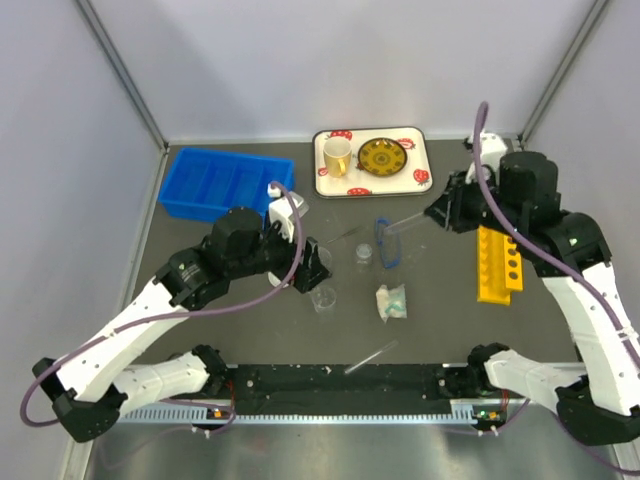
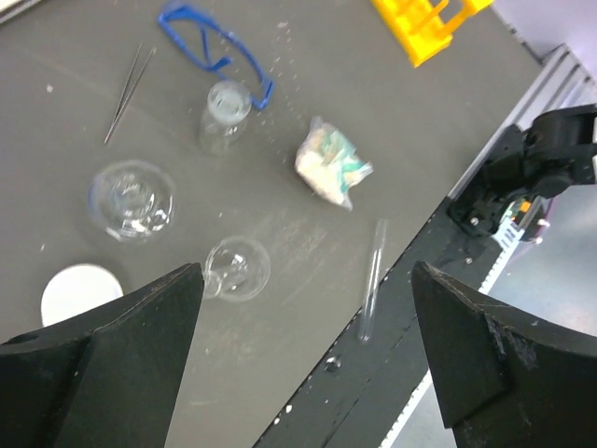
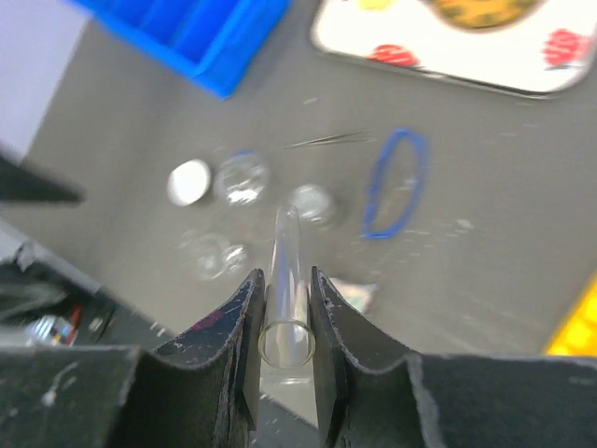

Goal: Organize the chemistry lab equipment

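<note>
My right gripper (image 3: 284, 291) is shut on a thin clear tube (image 3: 287, 252) and holds it above the table; from above, the tube (image 1: 404, 221) sticks out left of that gripper (image 1: 436, 213). My left gripper (image 2: 306, 280) is wide open with nothing between its fingers, hovering over the mat (image 1: 312, 263). Below it are a small beaker (image 2: 237, 269), a wider beaker (image 2: 131, 199), a third beaker (image 2: 224, 110), a white dome (image 2: 80, 294), the blue-rimmed goggles (image 2: 216, 47), the white-and-teal packet (image 2: 331, 166) and a second tube (image 2: 373, 280) at the mat's front edge.
A yellow rack (image 1: 498, 265) lies right of centre. A blue bin (image 1: 222, 183) sits at the back left. A tray (image 1: 420, 150) at the back holds a yellow mug (image 1: 336, 155) and a patterned plate (image 1: 382, 157). Thin tweezers (image 2: 129, 91) lie near the goggles.
</note>
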Available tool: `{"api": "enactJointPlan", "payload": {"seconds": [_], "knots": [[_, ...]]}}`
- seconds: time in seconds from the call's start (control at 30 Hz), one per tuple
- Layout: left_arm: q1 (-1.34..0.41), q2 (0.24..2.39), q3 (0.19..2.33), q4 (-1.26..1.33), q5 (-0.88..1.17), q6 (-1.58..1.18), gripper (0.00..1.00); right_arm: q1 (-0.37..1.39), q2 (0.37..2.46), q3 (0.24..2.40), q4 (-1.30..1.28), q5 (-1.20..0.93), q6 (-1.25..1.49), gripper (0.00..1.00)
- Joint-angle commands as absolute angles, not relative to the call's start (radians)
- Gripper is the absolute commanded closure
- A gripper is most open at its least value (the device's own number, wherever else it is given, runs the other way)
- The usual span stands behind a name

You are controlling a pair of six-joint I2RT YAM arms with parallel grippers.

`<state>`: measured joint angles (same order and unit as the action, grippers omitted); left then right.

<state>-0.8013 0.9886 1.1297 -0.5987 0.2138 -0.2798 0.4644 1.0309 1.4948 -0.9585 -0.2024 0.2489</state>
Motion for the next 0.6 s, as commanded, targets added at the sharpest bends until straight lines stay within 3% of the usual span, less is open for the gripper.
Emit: {"api": "enactJointPlan", "payload": {"seconds": [0.0, 0.37, 0.57], "knots": [[-0.819, 0.905, 1.045, -0.657, 0.135, -0.29, 0.02, 0.31, 1.066, 1.568, -1.031, 0.087, 0.229, 0.82], [-0.868, 0.776, 0.911, -0.637, 0.167, -0.334, 0.02, 0.005, 1.187, 1.575, -1.04, 0.354, 0.248, 0.82], [-0.87, 0.764, 0.893, -0.635, 0.198, -0.314, 0.03, -0.121, 1.247, 1.555, -1.009, 0.322, 0.275, 0.83]]}}
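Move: The right hand holds a test tube; the yellow rack it goes to lies about 22 cm to its right, 2 cm back and 23 cm below. The blue glasses lie 8 cm left and 2 cm ahead of this hand, the small bag 8 cm left and 15 cm back. For the empty left hand, the last loose test tube is about 15 cm back, 14 cm right and 20 cm down; the flask is almost straight beneath, 3 cm right. Keeping its pinch near the open mouth of the test tube, the right hand sweeps rightward some 22 cm, also forward and a little down, to above the rack's far end, its wrist swinging clockwise about 50 degrees and the fingers dipping more steeply. The wide-open left hand sinks about 6 cm while easing back and left. ##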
